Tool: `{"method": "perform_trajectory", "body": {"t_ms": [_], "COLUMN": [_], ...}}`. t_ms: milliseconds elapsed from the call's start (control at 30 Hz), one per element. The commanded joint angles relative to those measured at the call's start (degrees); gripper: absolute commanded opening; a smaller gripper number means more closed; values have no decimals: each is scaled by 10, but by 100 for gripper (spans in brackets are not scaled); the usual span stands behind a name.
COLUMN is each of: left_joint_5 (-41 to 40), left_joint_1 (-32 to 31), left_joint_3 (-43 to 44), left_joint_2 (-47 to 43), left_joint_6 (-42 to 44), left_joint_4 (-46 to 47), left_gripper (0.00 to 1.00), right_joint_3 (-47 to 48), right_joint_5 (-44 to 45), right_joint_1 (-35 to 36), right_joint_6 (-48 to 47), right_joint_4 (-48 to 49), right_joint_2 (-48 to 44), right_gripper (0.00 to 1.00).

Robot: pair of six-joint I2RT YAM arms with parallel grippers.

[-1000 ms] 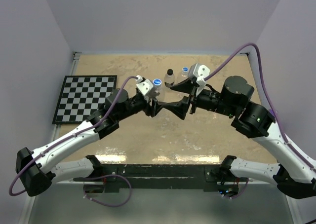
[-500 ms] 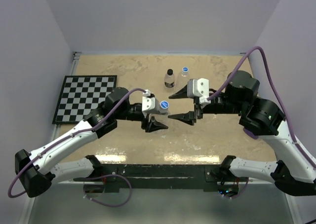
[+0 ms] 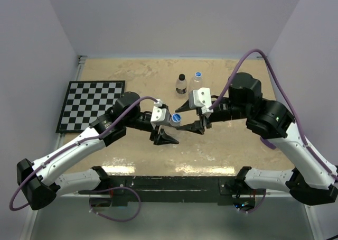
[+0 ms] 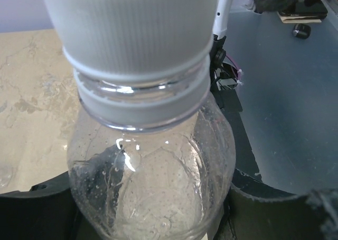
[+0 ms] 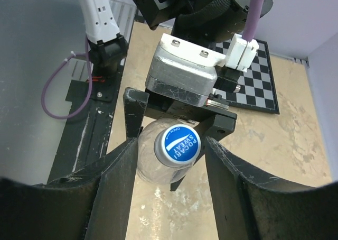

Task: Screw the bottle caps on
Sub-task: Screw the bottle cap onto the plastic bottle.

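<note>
My left gripper [image 3: 171, 127] is shut on a clear bottle [image 4: 153, 166], tilted so that its neck points at the right arm. A blue-topped cap [image 5: 178, 143] with a white ribbed side [image 4: 132, 34] sits on that bottle. My right gripper [image 5: 171, 145] is open, with one finger on each side of the cap and a small gap on both sides. In the top view the right gripper [image 3: 180, 119] meets this cap [image 3: 176, 117] at the table's middle. Two more bottles stand upright at the back: one with a black cap [image 3: 181, 84] and one with a blue cap [image 3: 198, 80].
A black-and-white chessboard mat [image 3: 91, 105] lies on the left of the sandy tabletop [image 3: 132, 76]. A dark rail [image 3: 169, 183] with cables runs along the near edge by the arm bases.
The left gripper has carried its bottle back toward the near edge. The right gripper has moved the same way to straddle the cap, and its jaws have narrowed.
</note>
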Motion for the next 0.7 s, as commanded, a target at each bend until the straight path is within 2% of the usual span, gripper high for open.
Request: {"method": "perform_trajectory", "body": {"t_ms": [0,433,567,667], "left_joint_5": [29,36,33,19], "left_joint_1": [2,2,2,2], "left_joint_3": [26,36,38,40], "left_joint_2": [0,1,0,-4], "left_joint_6": [19,25,26,25], "left_joint_4": [2,-7,-11,-9], "left_gripper": [0,0,0,0], "right_joint_3": [31,32,32,29], "right_joint_5": [-13,-33,-35,-29], "right_joint_1": [-1,-1,-1,-1], "right_joint_6": [-9,-12,-13,-10], "right_joint_4": [1,-13,-22,-27], "right_joint_2": [2,22,29,33], "right_gripper": [55,38,24,24]}}
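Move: The blue-and-white bottle cap already sits on the plastic bottle's neck between the right hand's open fingers, about 2 cm to the left of the hand point, 2 cm below it and level fore and aft. From the left hand, which grips the bottle below, the cap lies roughly 11 cm above and 2 cm to the right. Counted from the right hand, the black-capped bottle stands some 32 cm ahead, 3 cm right; the blue-capped bottle 33 cm ahead, 10 cm right, both over 30 cm lower. Almost in place, easing only about 1 cm to its left towards the cap, the right hand closes its fingers from a little over half open to about a quarter, one on each side of the cap. Its wrist hardly turns; whether both pads already bear on the cap can't be seen. The left hand keeps its grip on the bottle, nearly still. ##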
